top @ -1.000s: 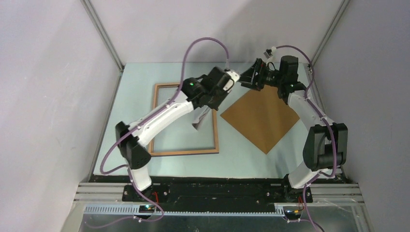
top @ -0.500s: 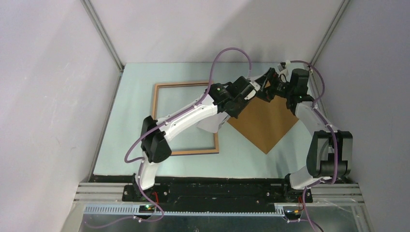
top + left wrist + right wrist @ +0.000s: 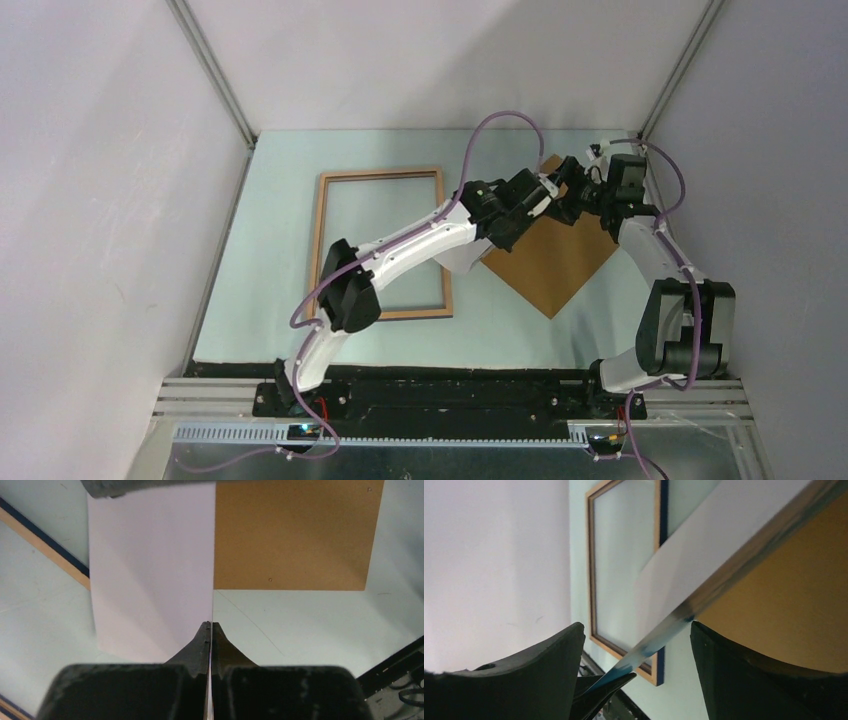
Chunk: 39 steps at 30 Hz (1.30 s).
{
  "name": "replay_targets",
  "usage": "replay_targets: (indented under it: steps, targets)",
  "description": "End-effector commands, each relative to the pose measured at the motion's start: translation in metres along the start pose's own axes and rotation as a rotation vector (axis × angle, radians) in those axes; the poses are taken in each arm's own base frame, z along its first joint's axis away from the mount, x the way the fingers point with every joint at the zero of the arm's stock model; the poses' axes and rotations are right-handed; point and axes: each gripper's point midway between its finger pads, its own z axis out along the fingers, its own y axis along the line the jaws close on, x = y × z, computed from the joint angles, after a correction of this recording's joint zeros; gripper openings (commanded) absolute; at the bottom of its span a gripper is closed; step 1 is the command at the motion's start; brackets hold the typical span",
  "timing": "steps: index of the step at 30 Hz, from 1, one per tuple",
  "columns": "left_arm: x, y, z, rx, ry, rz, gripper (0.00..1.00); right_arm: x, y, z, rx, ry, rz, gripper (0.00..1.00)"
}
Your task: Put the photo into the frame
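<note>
My left gripper is shut on the photo and holds it edge-on in the air above the brown backing board. The left wrist view shows the photo's plain white reverse running away from the shut fingertips. My right gripper faces the left one and stands open. In the right wrist view the photo's blue-tinted edge passes between the right gripper's spread fingers, touching neither. The frame lies flat on the table to the left, wood-brown face up, nothing inside it.
The backing board lies turned like a diamond at the right of the pale green table. The frame's rail shows a dark blue outer side. Grey walls close the left, back and right. Purple cables arch over both arms.
The left arm has swung right, carrying the photo from over the frame to above the backing board. The right gripper drew back right, and the photo's edge now lies between its fingers.
</note>
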Motion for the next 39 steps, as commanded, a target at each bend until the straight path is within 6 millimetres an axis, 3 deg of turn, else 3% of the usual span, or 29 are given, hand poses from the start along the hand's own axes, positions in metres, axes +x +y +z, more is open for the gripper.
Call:
replay_targets:
  steps: [1, 7, 15, 25, 32, 39]
  targets:
    - [-0.020, -0.009, 0.000, 0.005, -0.056, -0.031, 0.00, 0.002, -0.012, -0.011, 0.089, -0.021, -0.063, 0.80]
    - [-0.021, -0.030, 0.010, 0.042, -0.053, -0.022, 0.02, 0.010, -0.043, -0.019, 0.190, -0.008, -0.047, 0.71]
    - [-0.014, -0.059, 0.025, 0.102, -0.026, -0.014, 0.18, 0.014, -0.059, -0.030, 0.234, -0.005, -0.038, 0.60]
    - [-0.012, -0.080, 0.035, 0.135, -0.019, -0.007, 0.21, 0.015, -0.082, -0.034, 0.277, -0.019, -0.005, 0.45]
    - [-0.012, -0.090, 0.032, 0.169, -0.020, -0.006, 0.48, 0.012, -0.099, -0.040, 0.335, -0.032, -0.003, 0.30]
    - [-0.015, -0.097, 0.023, 0.221, -0.023, -0.012, 0.57, 0.010, -0.118, -0.036, 0.353, -0.021, 0.014, 0.10]
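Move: The left gripper still pinches the photo by one edge. The brown backing board's middle lies about 9 cm ahead of the left gripper, 11 cm to its right and 16 cm below; the frame is some 26 cm to its left, 7 cm farther out, 16 cm below. The same photo edge runs between the right gripper's open fingers, about 2 cm left of it and 2 cm below; from there the board is straight below, about 19 cm. Bring the left gripper some 7 cm right, 5 cm down and 5 cm back with the photo edge, and open its fingers on the way to about half, letting go. Meanwhile lower the right gripper about 8 cm and shift it as far right, tipping it a little and steadily closing its fingers until they pinch that edge farther out than the left gripper. ##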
